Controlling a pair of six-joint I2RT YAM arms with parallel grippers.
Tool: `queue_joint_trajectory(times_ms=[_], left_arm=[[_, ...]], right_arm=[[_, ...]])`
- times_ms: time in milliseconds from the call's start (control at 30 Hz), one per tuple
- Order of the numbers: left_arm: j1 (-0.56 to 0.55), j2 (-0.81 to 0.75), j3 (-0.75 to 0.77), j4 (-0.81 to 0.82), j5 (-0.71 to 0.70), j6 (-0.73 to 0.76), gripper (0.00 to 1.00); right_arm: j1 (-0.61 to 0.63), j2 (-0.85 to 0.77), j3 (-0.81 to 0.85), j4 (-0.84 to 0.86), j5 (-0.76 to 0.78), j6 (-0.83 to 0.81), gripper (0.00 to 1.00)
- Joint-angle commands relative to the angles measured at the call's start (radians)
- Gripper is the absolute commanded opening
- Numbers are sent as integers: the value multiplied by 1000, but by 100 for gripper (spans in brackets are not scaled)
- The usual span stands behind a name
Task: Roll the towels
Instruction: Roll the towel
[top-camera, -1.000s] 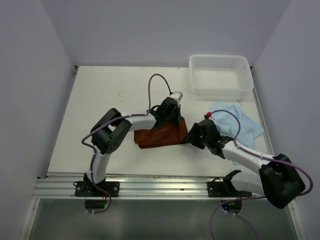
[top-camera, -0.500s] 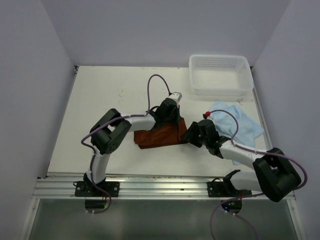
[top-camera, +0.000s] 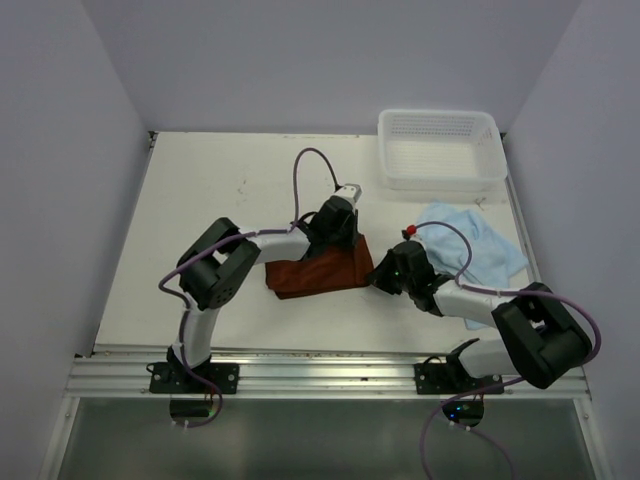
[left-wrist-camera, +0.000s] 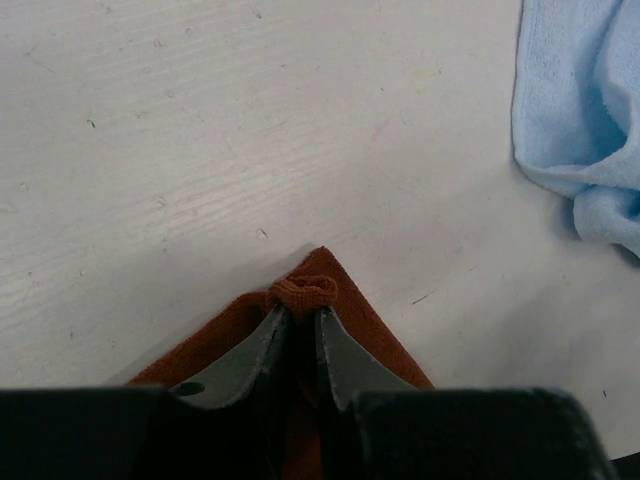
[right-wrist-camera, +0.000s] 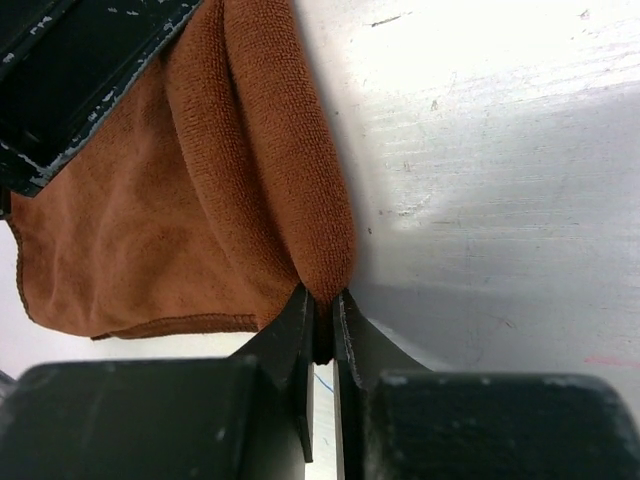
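The rust brown-red towel lies folded at mid-table between both arms. My left gripper is at its far right corner and is shut on that corner, which bunches at the tips of the rust towel. From the right, my right gripper is shut on the rounded fold at the towel's right edge; the wrist view shows the jaws pinching the rust towel. Crumpled and untouched, the light blue towel rests to the right and shows again in the left wrist view.
A white mesh basket stands at the back right, beyond the blue towel. Purple-grey walls close in the table on three sides. The left arm's black finger crosses the top left of the right wrist view.
My right gripper has slid left to the rust towel's right edge and closed on the fold. The left arm has hardly moved, still pinching the corner.
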Motion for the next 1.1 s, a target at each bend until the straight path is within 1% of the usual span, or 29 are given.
queue_joint_trajectory(times_ms=[0, 33, 67, 100, 167, 200, 367, 467, 500, 567, 633, 733, 900, 1067], left_arm=[[21, -57, -15, -42, -63, 30, 21], [24, -75, -20, -42, -70, 30, 23], [25, -86, -26, -43, -79, 31, 25], [31, -97, -31, -48, -95, 34, 30], [37, -123, -25, -68, -104, 40, 36], [45, -139, -20, -78, -107, 48, 40], [60, -193, -6, -138, -139, 65, 47], [73, -215, -2, -147, -135, 65, 48], [73, -227, -2, -181, -130, 65, 48], [74, -235, -3, -184, -115, 59, 48], [74, -242, -2, -186, -103, 51, 48], [73, -247, -3, -183, -77, 37, 49], [73, -236, 15, -181, -40, 16, 49], [76, -219, 46, -172, 17, -13, 49]], right_arm=[[-5, -6, 21, -5, 26, -52, 3], [-4, -10, 24, -19, 30, -69, 0], [-4, -21, 33, -30, 40, -75, 0], [-4, -27, 35, -37, 44, -84, 0], [-4, -39, 43, -50, 55, -109, 0], [-4, -42, 49, -54, 58, -122, 0], [-2, -79, 102, -160, 150, -219, 0], [-2, -95, 124, -198, 178, -270, 0], [-4, -95, 130, -209, 182, -282, 0], [-2, -95, 150, -223, 195, -319, 0], [2, -92, 167, -281, 214, -359, 0], [15, -78, 199, -324, 247, -408, 0], [50, -58, 219, -361, 320, -457, 0], [117, -27, 233, -378, 434, -500, 0]])
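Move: The brown towel's rolled right edge runs between the hands, pinched by the left at its far end and by the right at its near end; its middle is about 5 cm back and 1 cm left of the left hand, and some 6 cm ahead and 2 cm left of the right. The blue towel lies about 22 cm right and 6 cm ahead of the right hand; the white basket stands roughly 25 cm ahead and 20 cm right of the left hand. The left hand opens its fingers to about half, lets go of the far end of the brown towel's roll and draws off some 6 cm to the left and as much up, over the flat part of the towel. Keeping its pinch on the near end, the right hand draws the towel about 4 cm to the right, rising 2 to 3 cm and edging slightly forward, while it rolls some 30 degrees, its left side dipping, so that its fingers no longer slant leftward but point forward and down. ##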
